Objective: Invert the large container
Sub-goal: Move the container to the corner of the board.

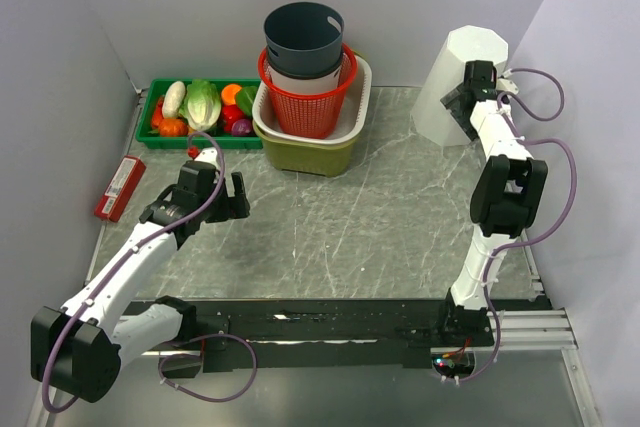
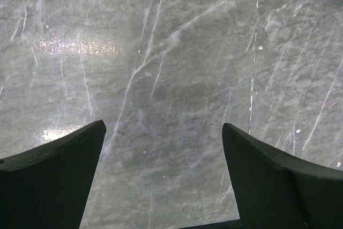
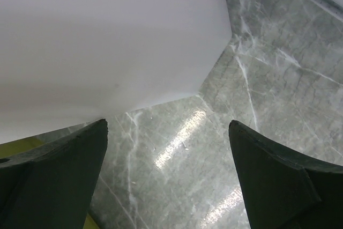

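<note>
The large container [image 1: 450, 87] is a white faceted bin at the back right of the marble table, with its wide end down and its narrow end up. My right gripper [image 1: 463, 97] hangs close by its near right side, open, with nothing between its fingers. In the right wrist view the container's white wall [image 3: 107, 36] fills the upper left, and the open right gripper [image 3: 167, 123] shows only marble between its fingers. My left gripper [image 1: 215, 187] hovers open over the left part of the table, far from the container. The left wrist view shows the open left gripper [image 2: 163, 124] over bare marble.
A dark grey bucket [image 1: 303, 37] sits nested in a red basket [image 1: 305, 112], a cream basket and an olive tub [image 1: 305, 155] at the back centre. A green tray of vegetables [image 1: 200, 107] stands back left. A red packet [image 1: 120, 187] lies by the left wall.
</note>
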{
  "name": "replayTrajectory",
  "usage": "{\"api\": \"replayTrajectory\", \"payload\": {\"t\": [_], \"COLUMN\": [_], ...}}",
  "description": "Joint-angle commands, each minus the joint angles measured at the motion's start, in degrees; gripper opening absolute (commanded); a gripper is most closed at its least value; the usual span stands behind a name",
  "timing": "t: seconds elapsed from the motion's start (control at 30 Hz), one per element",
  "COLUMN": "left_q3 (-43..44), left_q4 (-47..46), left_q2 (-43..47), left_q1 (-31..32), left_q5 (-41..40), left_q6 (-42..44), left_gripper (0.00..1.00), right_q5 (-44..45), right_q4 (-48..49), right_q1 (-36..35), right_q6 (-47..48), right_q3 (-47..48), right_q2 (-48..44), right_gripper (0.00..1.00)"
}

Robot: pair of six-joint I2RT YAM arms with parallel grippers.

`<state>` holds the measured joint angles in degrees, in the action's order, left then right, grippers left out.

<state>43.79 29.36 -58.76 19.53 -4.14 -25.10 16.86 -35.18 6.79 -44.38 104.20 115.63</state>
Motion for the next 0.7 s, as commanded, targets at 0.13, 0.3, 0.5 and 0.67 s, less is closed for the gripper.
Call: {"api": "replayTrajectory", "payload": {"t": [0.13,0.3,0.5,0.67], "left_q3": [1.30,1.39,1.39,1.39], "left_q4": [-2.03,-1.77,-1.86,-1.86], "left_q2": [0.58,0.67,0.93,1.02], "left_q1": [-0.28,-0.28,-0.28,-0.28], "left_q5": [1.07,0.63,0.36,0.62], "left_q6": [0.76,0.58,0.58,0.67], "left_gripper": [0.96,0.96,0.96,0.96], "right_q5": [-2.89,-8.04,-13.25,-23.88], "right_q4": [0.99,2.39,10.01,17.24], "right_q1": [2.35,2.53,2.18,0.95], "right_q6": [-2.03,1.92,2.90,2.81], "right_q3": [-2.51,-2.77,-14.36,-27.37], "right_q2": [-3.31,-3.92,-11.47,-20.09], "right_gripper": [1.00,1.00,1.00,1.00]}}
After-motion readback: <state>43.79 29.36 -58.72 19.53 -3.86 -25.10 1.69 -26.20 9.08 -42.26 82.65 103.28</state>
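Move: The large container stands upside down by the far right corner of the board. Its middle is about 12 cm straight ahead of the right hand, roughly level with it and 1 cm left. The board's corner is some 22 cm ahead, 10 cm right and 14 cm below. The basket stack stands around 45 cm left and 8 cm ahead, at nearly hand height. From the left hand, the container is about 37 cm ahead, 60 cm right and slightly higher. The container's near side is left behind as the right hand, its fingers still wide open, first sinks about 2 cm and eases back 1 cm, pauses, then draws away faster, back and a little left, ending some 5 cm nearer the base. The wrist rolls its left side up and turns counter-clockwise, some 10 degrees each. ##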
